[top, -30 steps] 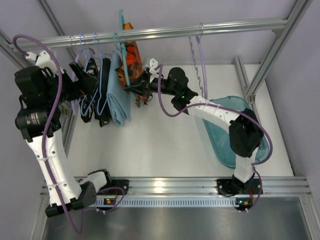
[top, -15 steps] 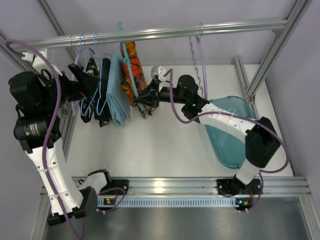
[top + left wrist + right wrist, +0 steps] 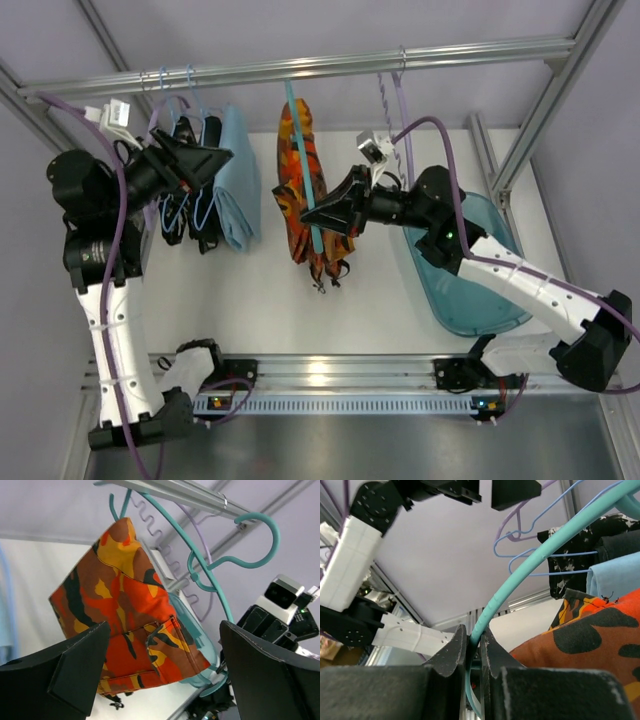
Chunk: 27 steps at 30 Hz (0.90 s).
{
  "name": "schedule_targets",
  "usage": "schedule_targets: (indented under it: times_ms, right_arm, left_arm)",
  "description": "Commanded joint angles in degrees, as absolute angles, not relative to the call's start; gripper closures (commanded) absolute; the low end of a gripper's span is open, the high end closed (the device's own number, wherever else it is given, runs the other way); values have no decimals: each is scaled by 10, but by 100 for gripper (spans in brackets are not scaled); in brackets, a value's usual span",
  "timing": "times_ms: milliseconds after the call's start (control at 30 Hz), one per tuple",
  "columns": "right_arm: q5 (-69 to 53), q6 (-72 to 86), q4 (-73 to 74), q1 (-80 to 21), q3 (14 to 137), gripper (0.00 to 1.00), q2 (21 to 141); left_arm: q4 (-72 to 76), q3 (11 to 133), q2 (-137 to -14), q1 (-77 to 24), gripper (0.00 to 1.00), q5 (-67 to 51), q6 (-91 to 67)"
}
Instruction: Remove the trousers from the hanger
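The orange, red and brown camouflage trousers [image 3: 298,190] hang over the teal hanger [image 3: 306,170], right of the other garments. In the left wrist view the hanger's hook [image 3: 260,530] sits at the rail. My right gripper [image 3: 318,215] is shut on the hanger's lower arm; in its wrist view the teal bar [image 3: 520,577] runs between the closed fingers [image 3: 474,645], with the trousers [image 3: 590,630] to the right. My left gripper [image 3: 222,155] is open and empty, left of the trousers and pointing at them. In its wrist view the trousers [image 3: 130,625] and hanger [image 3: 210,570] show between its fingers [image 3: 165,670].
A light-blue folded cloth [image 3: 238,180] and black garments [image 3: 190,200] on pale wire hangers hang at the left of the rail [image 3: 450,52]. A lilac hanger [image 3: 395,110] hangs further right. A blue-green tub [image 3: 470,260] stands on the table under the right arm.
My right gripper has carried the hanger and trousers rightward, away from the light-blue cloth. The left arm has swung round, its gripper now pointing right at the trousers.
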State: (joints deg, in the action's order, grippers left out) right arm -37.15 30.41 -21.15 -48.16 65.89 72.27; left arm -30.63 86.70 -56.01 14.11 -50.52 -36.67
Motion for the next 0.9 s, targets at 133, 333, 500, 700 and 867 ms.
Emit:
schedule_targets:
  times_ms: [133, 333, 500, 700, 867]
  right_arm:
    - [-312, 302, -330, -486, 663, 100, 643]
    - [-311, 312, -329, -491, 653, 100, 633]
    - [-311, 304, -323, -492, 657, 100, 642]
    - [-307, 300, -316, -494, 664, 100, 650]
    - [-301, 288, -299, -497, 662, 100, 654]
  left_arm:
    - [-121, 831, -603, 6, 3, -482, -498]
    - [-89, 831, -633, -121, 2, -467, -486]
    - [-88, 830, -671, -186, 4, -435, -494]
    - [-40, 824, -702, -242, 17, -426, -524]
    - [36, 796, -701, -256, 39, -412, -571]
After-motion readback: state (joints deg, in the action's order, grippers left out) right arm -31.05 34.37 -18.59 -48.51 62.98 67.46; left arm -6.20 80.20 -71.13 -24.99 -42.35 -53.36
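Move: The left hand, open and empty, has the bare upper bar of the teal hanger about 17 cm to its right, the hanger's middle roughly 4 cm ahead and 2 cm lower. The camouflage trousers hang from it, some 16 cm right, 9 cm ahead and 12 cm below the left hand; the light-blue trousers hang about 9 cm ahead, level sideways and 12 cm below. The right hand already pinches the hanger's near end, its middle about 10 cm ahead and 8 cm above. The left hand sweeps some 18 cm to the right, across to the teal hanger's near arm just above the right gripper, sinking about 3 cm over the second half while the wrist turns roughly 30 degrees clockwise and tips slightly down, and late on its wide-open fingers begin to close around the bar to about two thirds open, without gripping it yet. The right hand keeps its pinch on the near end, easing 1.5 cm to the right with a slight tilt early on and then holding the hanger still for the other hand. ##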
